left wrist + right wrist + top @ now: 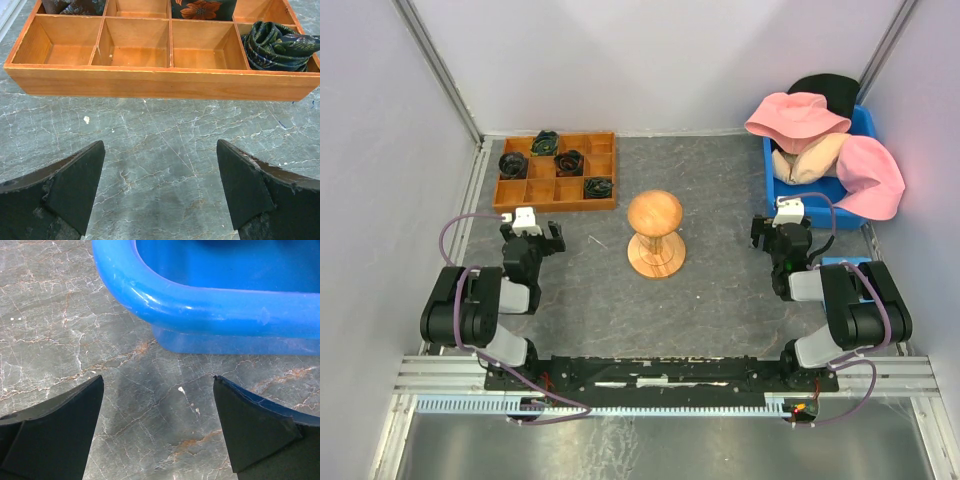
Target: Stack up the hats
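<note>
Several hats are piled in a blue bin [865, 122] at the back right: a pink hat [795, 115] on top, a second pink hat [873, 177] draped over the bin's right side, a beige hat [808, 160] under them and a black hat [828, 88] at the back. My right gripper [786, 228] stands open just in front of the bin, whose blue rim [210, 307] crosses the top right of the right wrist view; nothing is between its fingers [65, 430]. My left gripper [530, 232] is open over bare table in front of the wooden tray [160, 82].
A mushroom-shaped wooden stand [656, 234] is upright mid-table between the arms. The compartmented wooden tray [557, 172] at back left holds dark coiled bundles [280, 45]. White walls enclose the grey marbled table on three sides.
</note>
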Available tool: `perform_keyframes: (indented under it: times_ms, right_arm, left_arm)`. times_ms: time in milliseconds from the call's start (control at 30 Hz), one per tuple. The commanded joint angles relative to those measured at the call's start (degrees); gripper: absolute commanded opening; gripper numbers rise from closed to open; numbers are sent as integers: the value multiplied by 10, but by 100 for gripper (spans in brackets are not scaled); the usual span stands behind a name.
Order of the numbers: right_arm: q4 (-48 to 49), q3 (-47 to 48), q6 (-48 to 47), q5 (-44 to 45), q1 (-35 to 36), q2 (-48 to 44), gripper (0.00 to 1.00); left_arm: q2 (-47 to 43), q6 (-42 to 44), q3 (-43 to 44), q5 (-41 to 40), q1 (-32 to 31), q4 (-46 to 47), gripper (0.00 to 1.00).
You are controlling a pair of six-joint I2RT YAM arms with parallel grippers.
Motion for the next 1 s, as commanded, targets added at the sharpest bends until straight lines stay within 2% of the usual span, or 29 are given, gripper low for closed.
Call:
perform_keyframes:
  times_ms: [0, 500, 667, 733, 833, 967]
  right_arm:
    - [18, 15, -2, 4, -2, -3, 99]
    - [14, 17, -1, 1, -3, -2, 99]
    - [0, 17, -10, -17, -2, -18, 99]
    - [-81, 47, -13, -24, -2, -56, 99]
    - [-193, 89, -9, -30, -2, -117, 99]
    - [-353, 173, 38, -47, -2, -205, 99]
  left_arm:
    - [-1, 21, 9, -12, 2, 20, 99]
    - [-1, 21, 11, -15, 1, 17, 99]
    - [-42, 13, 14, -94, -17, -11, 99]
    - [-96, 10, 33, -108, -21, -80, 99]
    - [-183, -36, 91, -123, -21, -268, 99]
    - [-245, -104, 192, -59, -21, -471, 99]
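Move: From the right hand, the left-hand pink hat lies about 24 cm ahead, 4 cm right and a little higher, on the blue bin; the cream hat is roughly 15 cm ahead, 6 right, and the right-hand pink hat 11 ahead, 20 right. That left-hand pink hat is some 60 cm right and 25 ahead of the left hand, which has the wooden box 13 ahead, 6 right, and the wooden stand 30 right, 5 back. Both empty hands rise wide open: left about 8 cm before the wooden box, right 6 before the bin. ##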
